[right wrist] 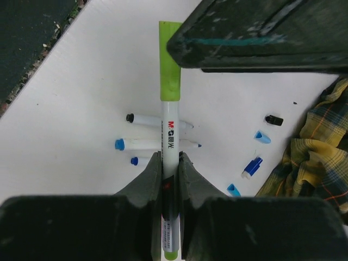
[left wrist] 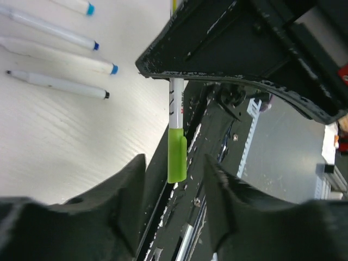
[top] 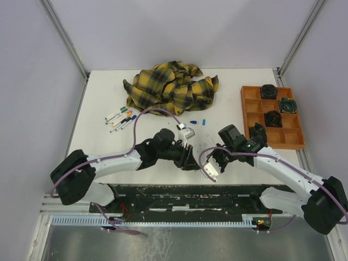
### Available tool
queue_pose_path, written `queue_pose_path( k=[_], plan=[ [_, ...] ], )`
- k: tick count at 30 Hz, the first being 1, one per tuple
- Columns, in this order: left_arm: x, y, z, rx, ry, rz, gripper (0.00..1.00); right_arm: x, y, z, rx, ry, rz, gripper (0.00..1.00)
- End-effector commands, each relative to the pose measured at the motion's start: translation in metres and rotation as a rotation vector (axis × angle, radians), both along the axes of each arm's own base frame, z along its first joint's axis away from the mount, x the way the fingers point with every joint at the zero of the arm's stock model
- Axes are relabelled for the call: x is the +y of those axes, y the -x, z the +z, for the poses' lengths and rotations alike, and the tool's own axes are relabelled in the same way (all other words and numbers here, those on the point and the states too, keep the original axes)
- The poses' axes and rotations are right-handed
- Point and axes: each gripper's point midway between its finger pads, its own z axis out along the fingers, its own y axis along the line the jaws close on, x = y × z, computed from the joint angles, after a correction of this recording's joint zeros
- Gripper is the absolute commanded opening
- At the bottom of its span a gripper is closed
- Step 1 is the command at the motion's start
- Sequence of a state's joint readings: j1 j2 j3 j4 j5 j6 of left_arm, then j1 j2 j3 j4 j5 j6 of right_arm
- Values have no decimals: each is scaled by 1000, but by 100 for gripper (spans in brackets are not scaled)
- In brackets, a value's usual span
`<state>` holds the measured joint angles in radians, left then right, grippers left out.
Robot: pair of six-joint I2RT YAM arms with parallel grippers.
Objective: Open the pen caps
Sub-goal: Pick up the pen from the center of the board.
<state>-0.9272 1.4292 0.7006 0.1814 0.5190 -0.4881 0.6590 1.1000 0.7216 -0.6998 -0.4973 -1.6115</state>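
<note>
My right gripper [right wrist: 170,157] is shut on a white pen [right wrist: 170,136] around the middle of its barrel. The pen's green cap [right wrist: 169,65] points away from that gripper, toward my left gripper [right wrist: 261,38]. In the left wrist view the green cap [left wrist: 176,155] hangs between the fingers of my open left gripper [left wrist: 175,163], with a gap on each side. Both grippers meet near the table's front edge [top: 198,160]. Loose pen caps [right wrist: 262,137] in blue and black lie on the table. Several more pens [top: 122,117] lie at the left.
A yellow-and-black plaid cloth [top: 171,87] is heaped at the back of the table. An orange compartment tray [top: 253,103] with dark bundles stands at the right. Three uncapped pens [right wrist: 155,144] lie under the held one. The black base rail [top: 185,193] runs along the near edge.
</note>
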Motion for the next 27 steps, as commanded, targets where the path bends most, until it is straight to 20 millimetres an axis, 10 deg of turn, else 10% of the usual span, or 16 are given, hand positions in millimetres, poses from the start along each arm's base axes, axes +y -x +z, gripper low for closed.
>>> queue_pose_path(
  k=[1, 10, 13, 27],
  plan=[
    [7, -25, 54, -193, 156, 145, 57, 7, 2, 29, 50, -93, -61, 0],
    [48, -34, 138, -393, 541, 382, 62, 9, 12, 82, 379, -227, -289, 0],
    [71, -32, 165, -430, 730, 474, 80, 11, 21, 98, 528, -250, -354, 0],
    [94, 0, 217, -541, 1057, 397, 92, 6, 26, 154, 980, -528, -485, 0]
  ],
)
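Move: In the right hand's fingers the green pen is already held, its capped end sticking out so that the cap's middle is about 6 cm left and 4 cm back of that hand, roughly level with it. From the left hand, half open around it, the cap is some 2 cm to the right and 1 cm lower. Loose uncapped pens lie about 10 cm below the right hand, 3 cm to its left and straight abreast; the dark blue cap is about 17 cm ahead, 7 cm left, at table height. Leaving the pen to the right hand, the left spreads its half-open fingers wide and climbs off the cap about 18 cm, also drawing 8 cm left, its fingers tilting up from their downward slant while still pointing rightwards. The right keeps its pinch and lifts the pen some 13 cm, swinging about 30 degrees clockwise and raising its steep fingers nearer level. ##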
